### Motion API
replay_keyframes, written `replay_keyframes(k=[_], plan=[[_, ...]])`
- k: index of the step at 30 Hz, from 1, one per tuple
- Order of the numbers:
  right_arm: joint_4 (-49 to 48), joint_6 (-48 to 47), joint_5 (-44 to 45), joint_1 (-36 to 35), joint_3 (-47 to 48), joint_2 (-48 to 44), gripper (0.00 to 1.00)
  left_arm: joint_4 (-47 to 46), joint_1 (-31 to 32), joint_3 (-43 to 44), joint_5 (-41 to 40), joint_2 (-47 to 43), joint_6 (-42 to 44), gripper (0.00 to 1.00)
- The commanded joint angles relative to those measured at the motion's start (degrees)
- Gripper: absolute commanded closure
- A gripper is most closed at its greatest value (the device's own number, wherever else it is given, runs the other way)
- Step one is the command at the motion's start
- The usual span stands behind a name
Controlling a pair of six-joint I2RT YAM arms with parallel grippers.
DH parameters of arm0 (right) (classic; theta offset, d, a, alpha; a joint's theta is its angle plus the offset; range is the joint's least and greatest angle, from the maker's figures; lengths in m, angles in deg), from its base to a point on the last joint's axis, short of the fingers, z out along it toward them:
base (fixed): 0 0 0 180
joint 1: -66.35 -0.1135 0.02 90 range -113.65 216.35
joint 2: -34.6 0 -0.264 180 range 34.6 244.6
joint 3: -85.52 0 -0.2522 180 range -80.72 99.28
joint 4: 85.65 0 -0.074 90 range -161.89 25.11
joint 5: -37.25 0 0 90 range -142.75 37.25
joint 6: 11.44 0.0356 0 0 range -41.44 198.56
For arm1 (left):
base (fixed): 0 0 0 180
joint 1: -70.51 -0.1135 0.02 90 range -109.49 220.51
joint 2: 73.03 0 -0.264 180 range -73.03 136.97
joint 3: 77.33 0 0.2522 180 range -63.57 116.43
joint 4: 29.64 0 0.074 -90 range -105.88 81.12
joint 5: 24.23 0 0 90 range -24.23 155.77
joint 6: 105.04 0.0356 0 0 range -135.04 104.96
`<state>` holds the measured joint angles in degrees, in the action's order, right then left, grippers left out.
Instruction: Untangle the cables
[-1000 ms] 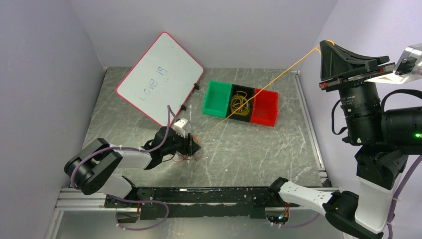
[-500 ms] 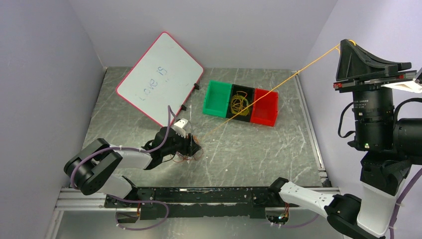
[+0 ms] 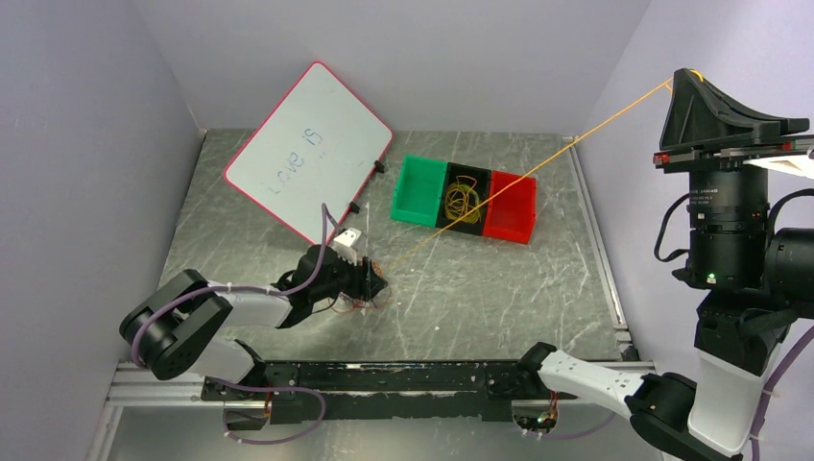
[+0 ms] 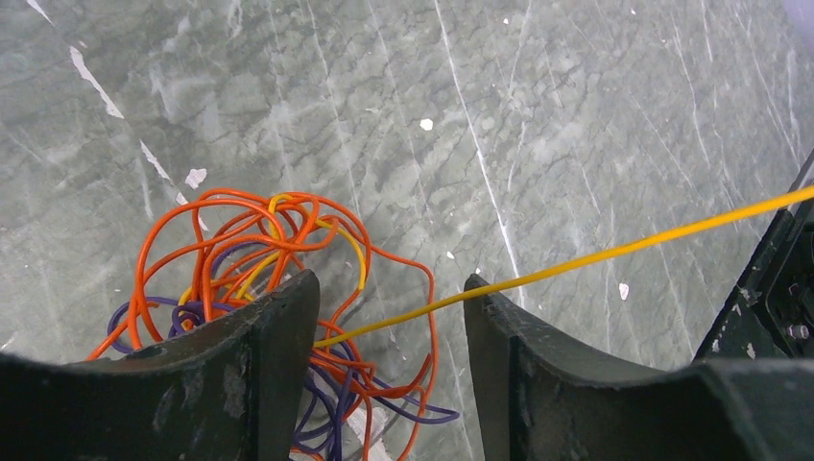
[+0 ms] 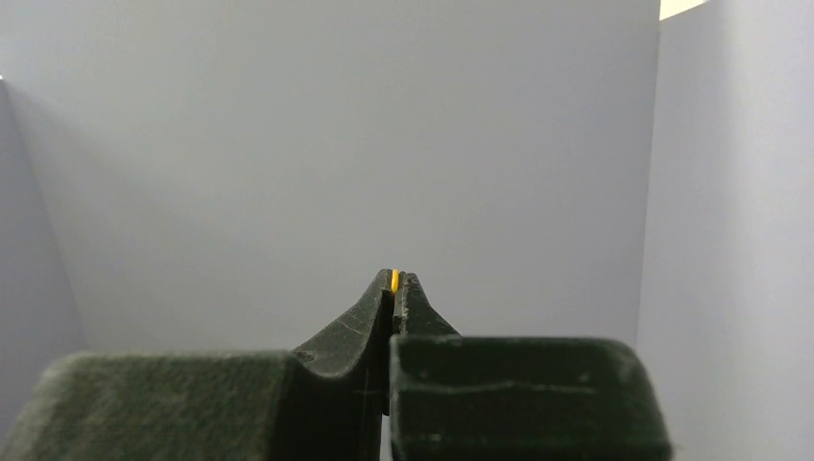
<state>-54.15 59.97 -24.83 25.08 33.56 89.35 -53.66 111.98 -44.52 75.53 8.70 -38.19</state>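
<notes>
The cables point(image 4: 278, 250) lie in a tangle of orange, yellow and purple loops on the grey table point(image 3: 480, 288). My left gripper point(image 4: 391, 288) hovers low over the tangle point(image 3: 357, 300), jaws apart and holding nothing. One yellow cable point(image 4: 624, 252) runs taut out of the tangle, across the gap between the left fingers and over the right fingertip. That same yellow cable point(image 3: 538, 169) rises diagonally to my right gripper point(image 3: 689, 75), high at the upper right. In the right wrist view the right gripper point(image 5: 395, 279) is shut on the cable's yellow end.
A pink-rimmed whiteboard point(image 3: 307, 149) leans at the back left. Behind the tangle stands a row of green point(image 3: 418, 189), black point(image 3: 467, 173) and red point(image 3: 511, 206) bins, with a coil of yellowish cables point(image 3: 461, 200) in the black one. Purple walls close in on three sides.
My right gripper has moved up and to the right with the yellow cable, drawing it longer. The left gripper stays over the tangle, with its jaws a little wider.
</notes>
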Motion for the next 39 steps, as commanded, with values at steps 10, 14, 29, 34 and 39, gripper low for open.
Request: replay_keyframes(k=[10, 14, 29, 34, 39], plan=[[-6.71, -2.91, 1.87, -0.22, 3.71, -0.84, 1.0, 11.95, -0.03, 1.32, -7.2, -6.43, 3.86, 0.46], [-4.14, -1.02, 1.51, -0.25, 4.02, -0.16, 1.0, 14.93, -0.01, 2.94, -7.76, -8.95, 4.27, 0.67], [15.28, 24.59, -5.56, -0.27, -22.27, -3.29, 1.0, 25.56, -0.04, 7.86, -8.0, -21.41, 6.64, 0.93], [15.26, 30.35, -10.78, -0.21, -30.03, -4.18, 1.0, 28.2, 0.02, 9.56, -5.91, -23.3, 8.76, 0.93], [22.79, 35.89, -5.43, -0.26, -34.04, -0.65, 0.97, 31.72, -0.02, 11.12, -4.5, -23.6, 10.35, 0.93]])
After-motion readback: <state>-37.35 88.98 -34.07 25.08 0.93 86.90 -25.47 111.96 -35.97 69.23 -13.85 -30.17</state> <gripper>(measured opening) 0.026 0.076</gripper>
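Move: The cable tangle lies right at the open left fingers, its middle about 2 cm to their left, level with them and roughly 4 cm below; the green box is some 19 cm ahead and 7 cm right of that hand, at table height. The right hand holds the yellow cable end high up: from it the black box is about 25 cm ahead, 12 cm left and 67 cm down, the red box 23 cm ahead and 3 cm left, the tangle 6 cm ahead and 30 cm left, both as low. Upward and slightly left goes the left hand, its fingers closing on the yellow cable where it leaves the tangle, then rising to about 9 cm up in all. The right hand keeps its pinch on the cable end, drifts a little farther back, right and up, then swoops down some 27 cm while going left and forward, towards the black box and the tangle, its fingers tipping down by about 40 degrees. ##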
